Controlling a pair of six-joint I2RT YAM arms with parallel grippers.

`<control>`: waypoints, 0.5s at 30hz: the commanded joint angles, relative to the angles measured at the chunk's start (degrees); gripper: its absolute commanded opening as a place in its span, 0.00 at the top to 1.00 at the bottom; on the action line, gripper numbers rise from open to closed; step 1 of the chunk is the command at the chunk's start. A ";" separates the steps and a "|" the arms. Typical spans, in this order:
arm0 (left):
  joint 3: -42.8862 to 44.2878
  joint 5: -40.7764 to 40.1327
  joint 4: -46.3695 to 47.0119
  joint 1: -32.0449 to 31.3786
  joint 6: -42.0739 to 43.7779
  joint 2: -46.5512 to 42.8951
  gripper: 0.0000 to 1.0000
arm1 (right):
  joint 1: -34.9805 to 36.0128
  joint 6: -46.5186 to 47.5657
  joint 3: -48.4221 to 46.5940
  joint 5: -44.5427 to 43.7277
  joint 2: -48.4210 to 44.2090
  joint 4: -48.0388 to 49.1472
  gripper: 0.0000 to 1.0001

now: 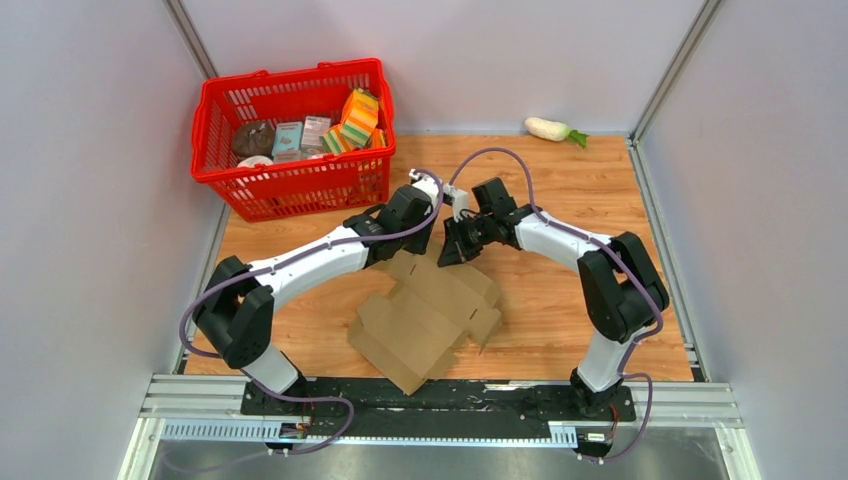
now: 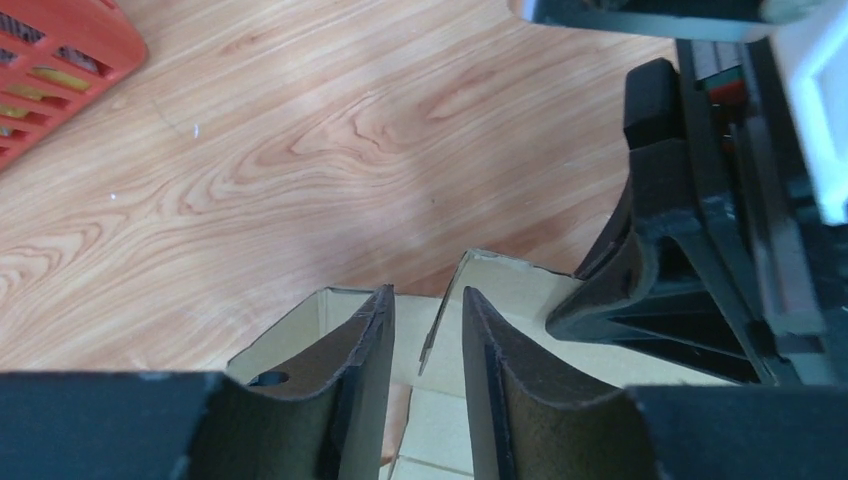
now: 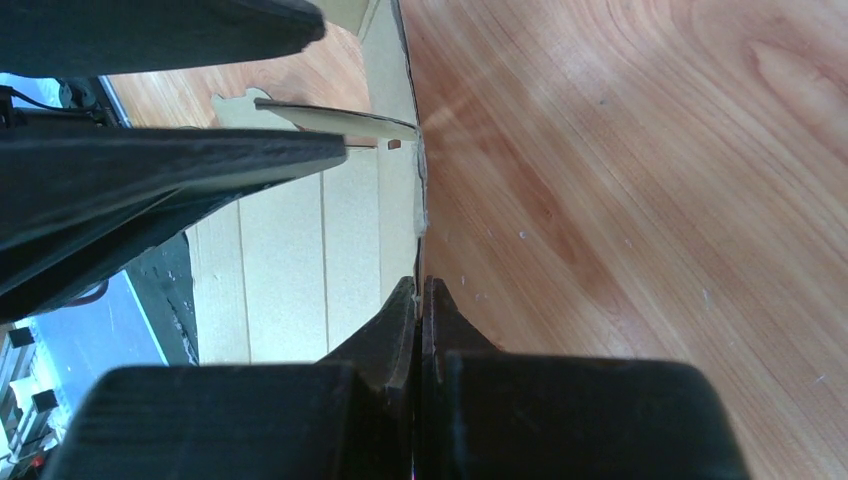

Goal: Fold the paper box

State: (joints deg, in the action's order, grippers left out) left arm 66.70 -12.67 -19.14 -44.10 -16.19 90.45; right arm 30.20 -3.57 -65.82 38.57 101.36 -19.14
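The paper box is plain brown cardboard, partly folded, lying on the wooden table between the arms. Both grippers meet over its far edge. In the left wrist view my left gripper is open, with an upright flap standing in the gap nearer the right finger and not pinched. My right gripper is shut on the thin edge of a box wall that runs straight into its fingertips. From above, the left gripper and right gripper nearly touch.
A red basket of groceries stands at the back left. A white radish lies by the back wall. The right gripper's black body crowds the left wrist view. White walls close in both sides.
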 commanded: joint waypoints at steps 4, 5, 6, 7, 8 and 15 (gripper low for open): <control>2.12 2.20 0.15 0.15 1.07 2.62 0.73 | 0.21 0.59 0.08 0.37 -3.01 1.65 1.00; 1.77 2.21 0.50 0.15 1.07 2.53 0.76 | 0.30 0.50 -0.01 0.19 -3.01 1.65 1.00; 1.34 2.21 0.59 0.15 1.15 2.36 0.79 | 0.30 0.50 0.08 0.11 -3.19 1.73 1.00; 0.98 2.03 0.85 0.15 1.24 2.01 0.90 | 0.30 0.32 0.08 -0.07 -3.19 1.73 1.00; 0.20 1.77 1.38 0.15 1.33 1.83 0.95 | 0.30 0.06 0.08 -0.77 -3.19 1.91 0.99; -6.48 -5.78 9.54 0.06 -2.26 -3.95 1.00 | 0.22 -13.63 -5.00 -18.41 -4.68 -6.51 0.36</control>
State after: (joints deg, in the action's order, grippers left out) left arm 63.88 -13.21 -16.27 -44.21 -16.38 92.36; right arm 30.26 -7.77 -65.84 32.40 100.84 -20.29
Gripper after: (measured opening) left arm 0.008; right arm 0.564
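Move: The raised corner flap of the paper box's far edge is just below the left hand, about 2 cm down and 1 cm ahead. Close by it, the right fingers pinch the same far edge, some 4 cm to the left hand's right, 3 cm back and 3 cm lower. The box's main panel spreads about 12 cm back, 4 cm left and 10 cm below. From the right hand the corner flap lies about 4 cm left, 2 cm ahead and 2 cm up. The left hand sinks about 2.5 cm almost straight down with its half-open fingers astride the raised corner flap and shuts them fully, pinching the thin cardboard near its upper edge. The right hand holds still with its pinch on the far edge until the left fingers are nearly shut, then opens to a bit over half and starts drawing off to its right, about 1 cm, turning some 5 degrees clockwise. ##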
